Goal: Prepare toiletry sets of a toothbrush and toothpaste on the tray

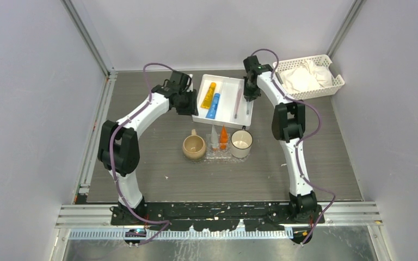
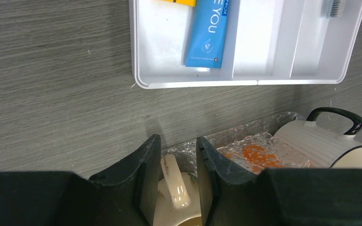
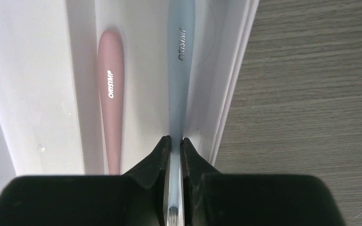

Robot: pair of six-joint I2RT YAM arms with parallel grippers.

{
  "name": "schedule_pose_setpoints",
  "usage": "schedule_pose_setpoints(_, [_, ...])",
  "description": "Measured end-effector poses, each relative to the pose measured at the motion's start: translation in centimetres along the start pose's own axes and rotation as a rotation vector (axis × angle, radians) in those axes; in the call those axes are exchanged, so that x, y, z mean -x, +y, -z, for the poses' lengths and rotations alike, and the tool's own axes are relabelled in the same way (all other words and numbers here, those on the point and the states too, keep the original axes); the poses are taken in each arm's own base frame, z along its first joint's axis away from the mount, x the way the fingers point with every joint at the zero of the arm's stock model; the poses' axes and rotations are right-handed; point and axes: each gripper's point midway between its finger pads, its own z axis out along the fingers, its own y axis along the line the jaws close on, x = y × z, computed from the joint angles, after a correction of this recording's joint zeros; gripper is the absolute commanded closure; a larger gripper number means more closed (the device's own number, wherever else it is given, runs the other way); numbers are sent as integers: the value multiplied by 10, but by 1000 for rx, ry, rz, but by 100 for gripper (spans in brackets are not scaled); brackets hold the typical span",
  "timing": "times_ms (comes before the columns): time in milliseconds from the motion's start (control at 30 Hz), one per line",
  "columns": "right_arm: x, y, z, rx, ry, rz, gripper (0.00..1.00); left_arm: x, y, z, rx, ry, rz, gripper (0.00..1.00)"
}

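Note:
My right gripper [image 3: 175, 141] is shut on a blue toothbrush [image 3: 179, 70] close to its bristle end, in the right slot of the white compartmented tray [image 1: 200, 117]. A pink toothbrush [image 3: 111, 94] lies beside it. From above, the right gripper [image 1: 249, 99] sits over that slot. Blue toothpaste [image 2: 209, 33] and yellow toothpaste [image 1: 209, 95] lie in the left slot. The clear tray [image 1: 220, 156] holds orange toothpaste [image 1: 223, 137] and a pale item [image 1: 214, 136]. My left gripper [image 2: 178, 155] hangs open, holding nothing, left of the white tray.
A tan mug [image 1: 194, 147] stands left of the clear tray [image 2: 226, 139] and a white mug [image 1: 241, 143] stands on its right. A white slotted basket [image 1: 334, 84] with cloths sits at the back right. Grey walls close in both sides.

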Motion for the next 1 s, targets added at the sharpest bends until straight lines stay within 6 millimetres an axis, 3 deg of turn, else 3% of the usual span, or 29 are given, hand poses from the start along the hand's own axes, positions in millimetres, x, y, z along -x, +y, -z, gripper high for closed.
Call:
schedule_pose_setpoints(100, [9,-1,13,23,-21,-3,95,-3,1,2,1,4,4,66])
schedule_pose_setpoints(200, [29,2,48,63,-84,-13,96,-7,2,5,4,4,6,66])
schedule_pose_setpoints(367, [68,7,154,162,-263,-40,98,-9,3,16,7,-10,6,66])
schedule_pose_setpoints(433, [69,7,207,215,-318,-56,99,-9,3,22,5,-21,5,66])
schedule_pose_setpoints(467, [66,6,223,232,-331,-61,99,-9,3,24,4,-25,5,66])
schedule_pose_setpoints(567, [36,5,269,295,-323,-78,99,-16,5,32,7,-29,5,66])
schedule_pose_setpoints(633, [1,2,282,308,-266,-85,99,-22,7,37,8,-29,6,66])
schedule_pose_setpoints(833, [-128,-1,276,264,15,-13,99,-41,10,55,-2,-31,13,66])
schedule_pose_setpoints(900, [-161,-6,276,240,107,12,99,-44,9,60,-8,-36,14,65])
schedule_pose_setpoints(1000, [-192,-17,283,216,196,23,99,-47,9,64,-16,-37,19,65])
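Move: Back towards the base from the right hand, which already pinches the blue toothbrush by its neck low in the tray, the white mug stands about 26 cm back, 6 cm to the left and a few centimetres higher. The orange tube in the clear holder is some 7 cm left of the mug and about level with it; the pink toothbrush lies 4 cm left of the hand, about 1 cm back. From the left hand, the white mug is roughly 12 cm back, 20 cm right and 7 cm lower. Lifting the blue toothbrush steeply out of the tray, the right hand climbs about 25 cm, then sweeps some 30 cm back towards the white mug while sinking 8 cm or so, fingers still shut on the neck; the fingertips first tilt up some 20 degrees, then tip back down past where they began. The empty left hand draws 7 cm back and a little left and up, towards the brown mug, fingers staying open. ##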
